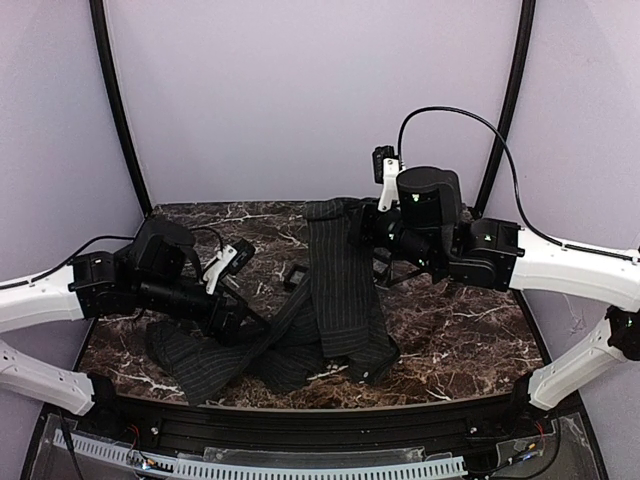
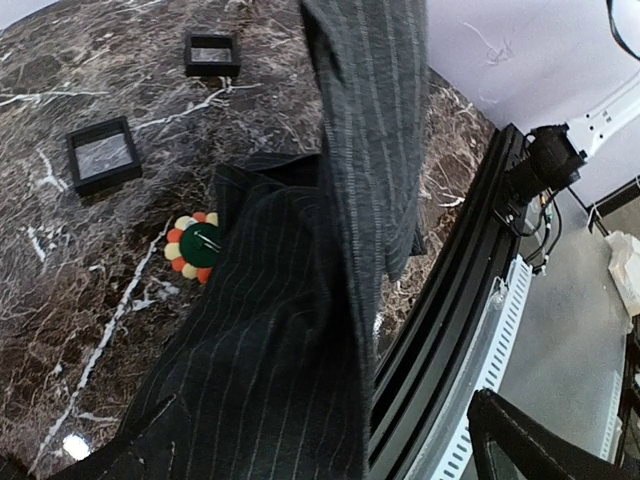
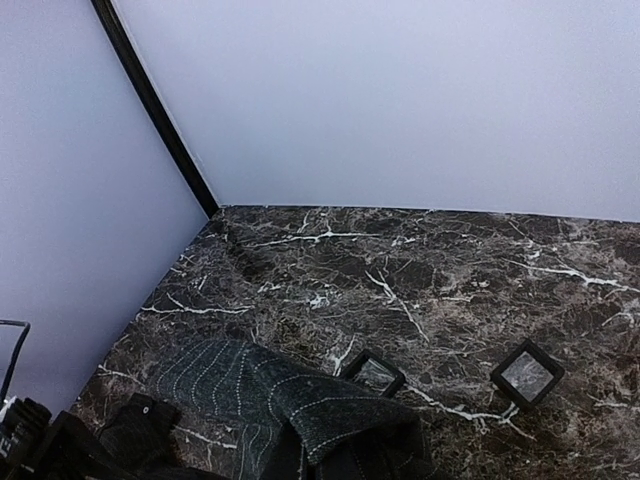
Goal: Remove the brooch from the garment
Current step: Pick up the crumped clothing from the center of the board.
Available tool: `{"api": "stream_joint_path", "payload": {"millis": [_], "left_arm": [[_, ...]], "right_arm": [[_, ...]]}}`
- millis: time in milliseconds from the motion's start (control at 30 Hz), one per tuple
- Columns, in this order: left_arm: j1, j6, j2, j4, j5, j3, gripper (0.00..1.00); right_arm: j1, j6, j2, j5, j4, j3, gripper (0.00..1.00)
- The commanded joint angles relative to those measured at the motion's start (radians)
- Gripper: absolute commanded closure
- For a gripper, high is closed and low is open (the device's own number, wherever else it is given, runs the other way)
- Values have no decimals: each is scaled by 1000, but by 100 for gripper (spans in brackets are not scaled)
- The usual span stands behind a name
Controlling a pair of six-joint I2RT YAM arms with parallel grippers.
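Note:
The garment (image 1: 335, 290) is black pinstriped cloth, hanging from my right gripper and trailing on the table. My right gripper (image 1: 372, 228) holds its upper end raised at the back; cloth (image 3: 300, 415) covers the fingers in the right wrist view. My left gripper (image 1: 243, 318) is low at the front left, open over the cloth (image 2: 270, 380); its fingers show wide apart in the left wrist view. The brooch (image 2: 194, 246) shows its green back ringed by orange and cream petals, at the garment's left edge above the marble. It is hidden in the top view.
Two small black square boxes (image 2: 100, 152) (image 2: 212, 52) lie on the marble beyond the brooch; they also show in the right wrist view (image 3: 375, 372) (image 3: 527, 372). One box (image 1: 296, 276) shows in the top view. The table's black front rail (image 2: 450, 300) runs beside the cloth.

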State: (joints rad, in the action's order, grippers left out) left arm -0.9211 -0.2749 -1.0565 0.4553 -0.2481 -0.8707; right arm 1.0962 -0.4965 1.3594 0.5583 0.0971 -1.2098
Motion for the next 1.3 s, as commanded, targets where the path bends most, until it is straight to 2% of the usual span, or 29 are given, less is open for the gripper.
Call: {"api": "stream_joint_path", "payload": {"millis": [0, 167, 233, 300, 367, 400, 433, 567, 700, 833, 933, 1033, 1133, 1267], "left_arm": [[-61, 25, -57, -4, 108, -34, 1], [-99, 17, -183, 105, 333, -95, 1], [-104, 2, -228, 140, 376, -118, 2], [-105, -7, -256, 153, 386, -128, 12], [-105, -21, -261, 147, 391, -129, 38], [-105, -25, -252, 143, 391, -127, 45], [-105, -34, -245, 128, 391, -121, 57], [-104, -66, -175, 75, 385, -101, 81], [-104, -92, -103, 45, 368, -109, 98], [-96, -80, -50, 71, 389, -152, 99], [-43, -35, -21, 161, 457, -232, 99], [15, 26, -2, 229, 529, -320, 99], [62, 130, 0, 293, 649, -469, 99], [94, 232, -7, 318, 707, -633, 99]], "right_arm": [[-14, -38, -14, 9, 10, 8, 100], [-15, -22, -36, -15, -22, 32, 100], [-16, -7, -48, -30, -38, 39, 100], [-15, 17, -56, -49, -48, 35, 100], [-16, 40, -58, -69, -52, 25, 100], [-15, 55, -60, -78, -52, 18, 100], [-15, 73, -60, -91, -53, 10, 100], [-15, 129, -68, -123, -54, -19, 100], [-15, 191, -88, -137, -65, -39, 100], [-15, 261, -86, -132, -55, -90, 100], [-15, 318, -81, -148, -34, -153, 100], [-15, 394, -79, -234, -28, -228, 100], [-15, 435, -73, -330, -37, -293, 100], [-12, 452, -60, -438, -51, -360, 100]]}}
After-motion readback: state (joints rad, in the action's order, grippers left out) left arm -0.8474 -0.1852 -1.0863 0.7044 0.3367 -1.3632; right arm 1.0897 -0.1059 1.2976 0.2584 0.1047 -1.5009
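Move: The loose garment fold for the open left gripper to pinch is some 3 cm ahead, 1 cm right and 7 cm below it. From there the brooch lies roughly 13 cm farther ahead and 2 cm more to the right, low beside the cloth; the near square frame sits about 12 cm beyond the brooch and 5 cm to its right. From the right gripper, already pinching the garment's upper end, that fold is about 20 cm left, 8 cm back and 20 cm lower. Bring the left gripper down about 7 cm and slightly forward into the loose garment fold, rolling its left side up, and shut the fingers on the cloth. Then raise it some 23 cm, swinging left and forward, with the fingertips tilting up and turning counter-clockwise. Keep the right gripper's pinch; lift it too in the later part, drawing it back slightly. ##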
